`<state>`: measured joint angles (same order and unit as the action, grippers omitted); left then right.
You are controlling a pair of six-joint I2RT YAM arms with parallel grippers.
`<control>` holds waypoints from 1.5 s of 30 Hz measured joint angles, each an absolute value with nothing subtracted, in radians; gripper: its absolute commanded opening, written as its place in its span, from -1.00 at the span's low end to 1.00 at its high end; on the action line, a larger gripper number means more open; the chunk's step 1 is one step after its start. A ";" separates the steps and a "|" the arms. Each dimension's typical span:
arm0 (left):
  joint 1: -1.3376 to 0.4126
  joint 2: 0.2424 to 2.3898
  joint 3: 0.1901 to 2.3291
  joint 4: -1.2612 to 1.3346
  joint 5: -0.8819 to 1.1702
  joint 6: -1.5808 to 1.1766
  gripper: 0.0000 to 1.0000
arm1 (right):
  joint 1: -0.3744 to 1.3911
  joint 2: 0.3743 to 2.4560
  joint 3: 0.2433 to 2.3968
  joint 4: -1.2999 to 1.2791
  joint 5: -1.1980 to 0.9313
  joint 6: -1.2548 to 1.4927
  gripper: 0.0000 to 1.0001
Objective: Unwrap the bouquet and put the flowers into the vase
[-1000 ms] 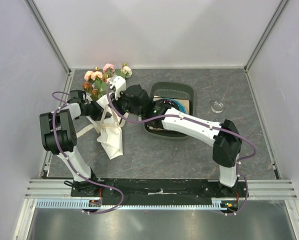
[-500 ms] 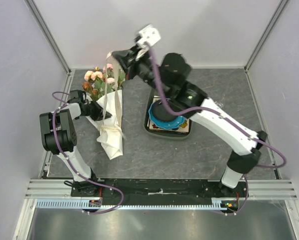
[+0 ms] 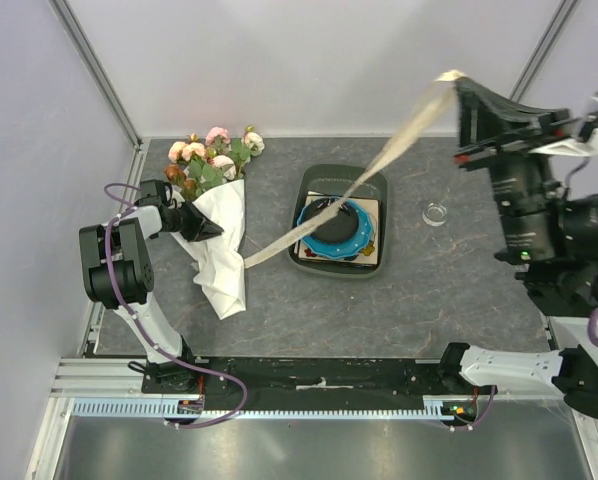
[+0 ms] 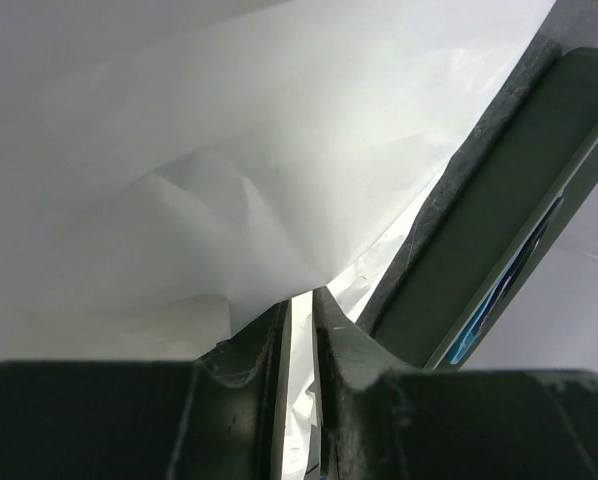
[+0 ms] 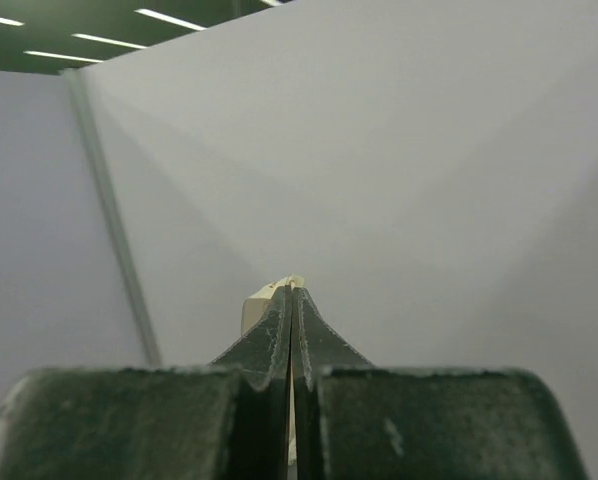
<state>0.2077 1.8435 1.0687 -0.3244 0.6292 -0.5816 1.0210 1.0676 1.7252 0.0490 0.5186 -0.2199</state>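
The bouquet (image 3: 217, 215) lies at the left of the table, its pink, peach and cream flowers (image 3: 212, 152) pointing to the back. My left gripper (image 3: 209, 229) is shut on the white paper wrap (image 3: 224, 270); in the left wrist view the wrap (image 4: 229, 150) fills much of the picture and a fold sits between the nearly closed jaws of the left gripper (image 4: 299, 302). My right gripper (image 3: 463, 88) is raised high at the right, shut on the end of the cream ribbon (image 3: 379, 165), which stretches taut down to the wrap. The ribbon (image 5: 263, 300) tip pokes out of the right gripper (image 5: 292, 288). The clear vase (image 3: 436, 213) stands at the right.
A dark green tray (image 3: 324, 262) with a blue-rimmed black plate (image 3: 336, 227) sits mid-table under the stretched ribbon; its edge (image 4: 499, 220) shows in the left wrist view. Grey walls enclose the table on three sides.
The right arm has swung from beside the bouquet up and far to the right, pulling the ribbon out into a long taut line. The left gripper has stayed on the wrap.
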 measured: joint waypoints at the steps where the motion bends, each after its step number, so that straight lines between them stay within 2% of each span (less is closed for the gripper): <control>1: 0.208 1.843 1.069 -0.324 0.629 -0.582 -0.58 | 1.021 1.043 1.716 0.052 0.566 -0.252 -1.00; 7: 0.208 1.843 1.069 -0.326 0.628 -0.582 -0.58 | 1.021 1.019 1.695 0.208 0.928 -0.601 -1.00; 10: 0.208 1.843 1.069 -0.326 0.627 -0.582 -0.58 | 1.019 1.023 1.692 0.289 1.041 -0.755 -1.00; 23: 0.208 1.839 1.069 -0.328 0.623 -0.581 -0.57 | 1.025 0.826 1.818 0.276 1.147 -0.909 -1.00; 31: 0.208 1.830 1.069 -0.336 0.608 -0.581 -0.57 | 1.084 0.781 1.787 0.272 1.191 -0.936 -1.00; 38: 0.208 1.816 1.068 -0.341 0.604 -0.581 -0.54 | 1.131 0.724 1.341 0.293 1.238 -0.712 -1.00; 41: 0.208 1.803 1.068 -0.342 0.604 -0.581 -0.54 | 1.134 0.731 1.079 0.269 1.291 -0.525 -1.00; 45: 0.208 1.790 1.066 -0.342 0.605 -0.581 -0.53 | 1.131 0.752 0.847 0.195 1.349 -0.268 -1.00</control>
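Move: The right hand, high up with the shut fingers holding the ribbon, has the bare table in front of the vase some 64 cm below it, about 5 cm ahead and 10 cm to its right. The vase stands about 24 cm ahead and 13 cm right, its middle some 53 cm down; the tray of plates lies about 22 cm ahead, 11 cm left and 62 cm down. From the left hand, low at the wrap, that bare table is roughly 12 cm back and 52 cm to the right. The right arm keeps its shut grip on the ribbon and sweeps it on to the right, away from the wrap, for about 28 cm, drawing back some 8 cm towards the end of the sweep while the hand turns some 40 degrees clockwise. It then reverses, swinging about 20 cm left and 10 cm forward while it drops ever faster towards the bare table in front of the vase, nearly 30 cm down in all, the fingers tipping from slanting upwards to about level; the left hand stays low at the wrap and only eases up about a centimetre at the end. ##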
